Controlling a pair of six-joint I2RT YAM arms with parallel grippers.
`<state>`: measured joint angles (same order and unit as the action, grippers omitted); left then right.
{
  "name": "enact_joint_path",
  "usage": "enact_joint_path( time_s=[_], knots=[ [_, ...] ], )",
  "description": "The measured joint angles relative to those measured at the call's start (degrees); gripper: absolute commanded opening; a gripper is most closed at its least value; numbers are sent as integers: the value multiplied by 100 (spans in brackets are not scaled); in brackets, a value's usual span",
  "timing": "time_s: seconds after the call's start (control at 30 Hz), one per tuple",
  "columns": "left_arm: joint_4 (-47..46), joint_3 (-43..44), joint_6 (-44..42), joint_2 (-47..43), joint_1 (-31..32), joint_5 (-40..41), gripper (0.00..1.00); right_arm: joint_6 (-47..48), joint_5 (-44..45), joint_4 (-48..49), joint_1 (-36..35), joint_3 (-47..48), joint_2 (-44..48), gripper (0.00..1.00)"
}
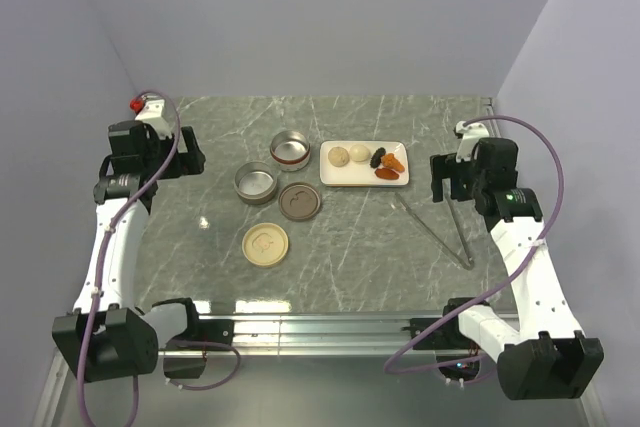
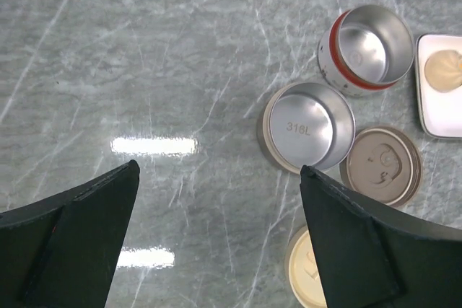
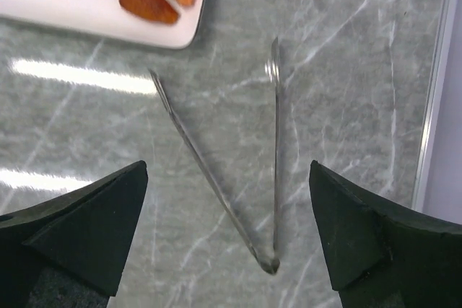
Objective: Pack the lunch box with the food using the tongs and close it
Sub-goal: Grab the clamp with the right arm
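Observation:
The lunch box lies in parts on the marble table: a steel tin with a red band [image 1: 290, 150] [image 2: 364, 48], a plain steel tin [image 1: 257, 183] [image 2: 309, 125], a brown lid [image 1: 300, 201] [image 2: 380, 164] and a cream lid [image 1: 265, 244] [image 2: 307, 272]. The food [image 1: 372, 160] sits on a white plate [image 1: 345, 176] [image 3: 86, 12]. It is two cream balls, a black lump and orange and red-brown chunks [image 3: 148, 5]. The silver tongs [image 1: 433, 232] [image 3: 214, 178] lie in a V right of the plate. My right gripper [image 1: 445, 179] [image 3: 227, 165] hangs open over them. My left gripper [image 1: 190, 159] [image 2: 218, 167] is open, left of the tins.
A metal rail [image 1: 320, 325] runs along the table's near edge, with both arm bases bolted to it. Pale walls close in the left, back and right sides. The table's right edge strip [image 3: 433, 106] lies just beyond the tongs.

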<state>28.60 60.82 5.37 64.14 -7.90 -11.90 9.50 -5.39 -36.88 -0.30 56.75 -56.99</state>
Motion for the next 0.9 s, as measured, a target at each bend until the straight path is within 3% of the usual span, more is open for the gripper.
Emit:
enact_joint_path(
  time_s=[0.33,0.63,0.9],
  knots=[
    [-579,-238,-44,-704,0,-68,99,927,205,-1165,0,227,-315,100],
    [-66,372,-149,258,0,-667,99,1685,214,-2090,529,514,-1064,100],
    [50,372,-151,308,0,-1027,99,2162,-39,-2127,885,337,-1832,100]
  ],
)
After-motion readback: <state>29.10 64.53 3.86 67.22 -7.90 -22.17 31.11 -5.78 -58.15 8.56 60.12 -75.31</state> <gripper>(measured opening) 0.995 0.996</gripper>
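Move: The clamp lies open like a V on the table, some 20 cm below the right hand; its middle is about 2 cm back and 3 cm right of that hand, its hinge about 10 cm back and 7 cm right. The food tray is some 18 cm ahead and 20 cm left of the hand, with the fried chicken on it 18 cm ahead and 11 cm left. From the left hand the clamp's middle is roughly 58 cm right, 6 cm back, 22 cm below. Towards the clamp's hinge end the open right hand sinks about 10 cm, drawing back and then shifting right some 5 cm each, with the last stretch nearly straight down; its fingers tip about 35 degrees towards vertical and stay wide open, still short of the clamp. The empty left hand rises 4 cm, sinks again and drifts about 3 cm right, turning slightly clockwise. ##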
